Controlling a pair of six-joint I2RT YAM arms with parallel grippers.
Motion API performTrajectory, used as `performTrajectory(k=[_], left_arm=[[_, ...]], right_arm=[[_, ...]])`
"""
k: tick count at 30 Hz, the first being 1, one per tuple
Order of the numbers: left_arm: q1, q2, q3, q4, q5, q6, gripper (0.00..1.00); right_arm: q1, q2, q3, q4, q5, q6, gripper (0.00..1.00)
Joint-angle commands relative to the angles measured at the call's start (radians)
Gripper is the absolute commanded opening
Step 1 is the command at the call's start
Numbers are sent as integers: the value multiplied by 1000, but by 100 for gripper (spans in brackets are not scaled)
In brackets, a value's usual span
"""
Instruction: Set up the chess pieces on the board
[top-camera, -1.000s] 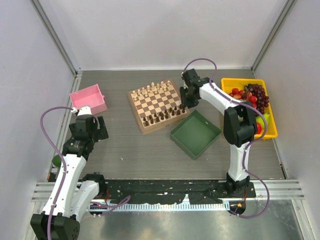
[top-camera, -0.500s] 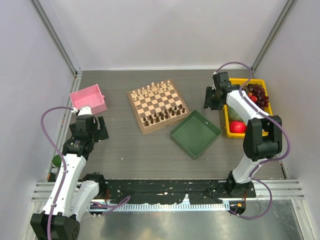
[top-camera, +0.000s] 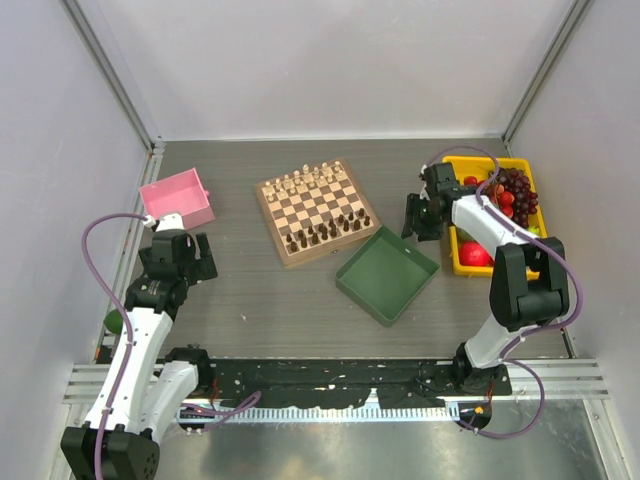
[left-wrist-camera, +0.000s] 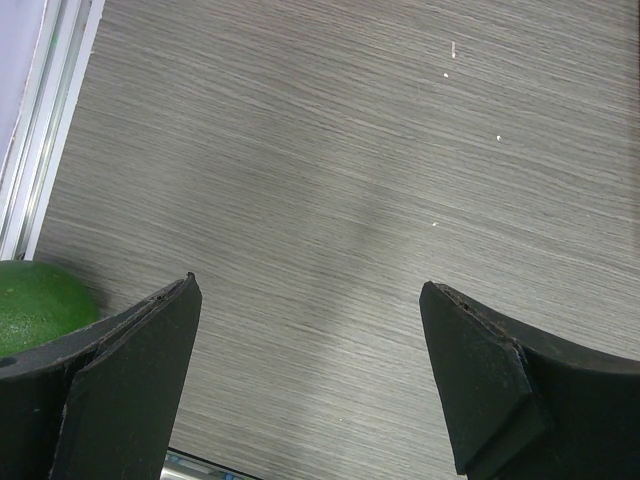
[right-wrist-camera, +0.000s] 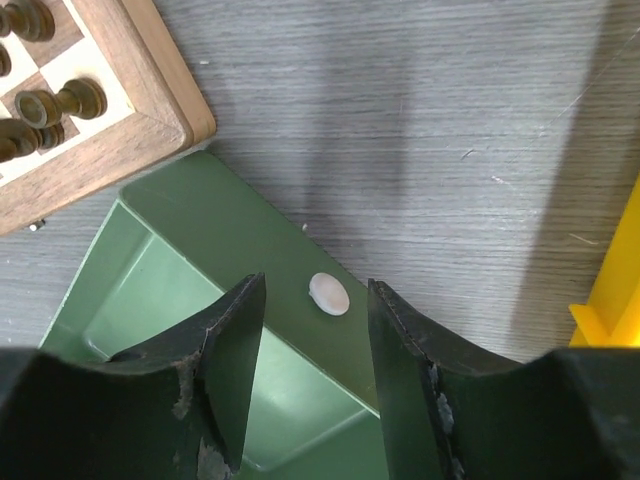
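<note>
The dark chess pieces (top-camera: 325, 232) stand in two rows on the near side of the board (top-camera: 316, 212), facing cream pieces along its far side. The right wrist view shows a few dark pieces (right-wrist-camera: 58, 100) on the board's corner (right-wrist-camera: 150, 110). My right gripper (top-camera: 412, 228) (right-wrist-camera: 312, 290) hovers open over the far right wall of the green tray (top-camera: 360, 302) (right-wrist-camera: 200, 215), its fingers straddling a small white pad (right-wrist-camera: 329, 294) on that wall, holding nothing. My left gripper (top-camera: 180, 256) (left-wrist-camera: 310, 370) is wide open over bare table at the left.
A pink box (top-camera: 178, 198) sits at the far left. A yellow bin (top-camera: 530, 268) with grapes and other fruit stands right of the right arm. A green lime (top-camera: 113, 321) (left-wrist-camera: 35, 300) lies by the table's left rail.
The right arm left the board's right edge, swung out toward the yellow bin, then came back over the green tray's wall, its jaws widening. The tray shifted slightly toward the near left.
</note>
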Motion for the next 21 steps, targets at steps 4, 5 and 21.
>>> performTrajectory(k=[4, 5, 21], left_arm=[[6, -2, 45, 7, 10, 2, 99], [5, 0, 45, 7, 10, 2, 99], [6, 20, 65, 30, 122, -116, 99]], right_arm=[[7, -99, -120, 38, -107, 43, 52], [13, -108, -141, 50, -122, 58, 52], [242, -259, -285, 87, -47, 192, 53]])
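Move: Just back and to the left of the right hand, the empty green tray has its middle about 9 cm back, 8 cm left and 5 cm below. The chessboard's middle is some 26 cm left and 8 cm forward of this hand; the yellow basket is roughly 20 cm to its right and 6 cm forward. From the left hand, the tray lies about 52 cm to the right, nearly level in reach and 12 cm lower. Shoving the green tray on back and left, the right hand keeps its left finger against the outside of the tray's right-hand long wall. It sweeps about 11 cm back and 7 cm left, away from the chessboard and basket, sinking some 3 cm on the way. The wrist tilts about 10 degrees, with the fingers still half open and not gripping. ##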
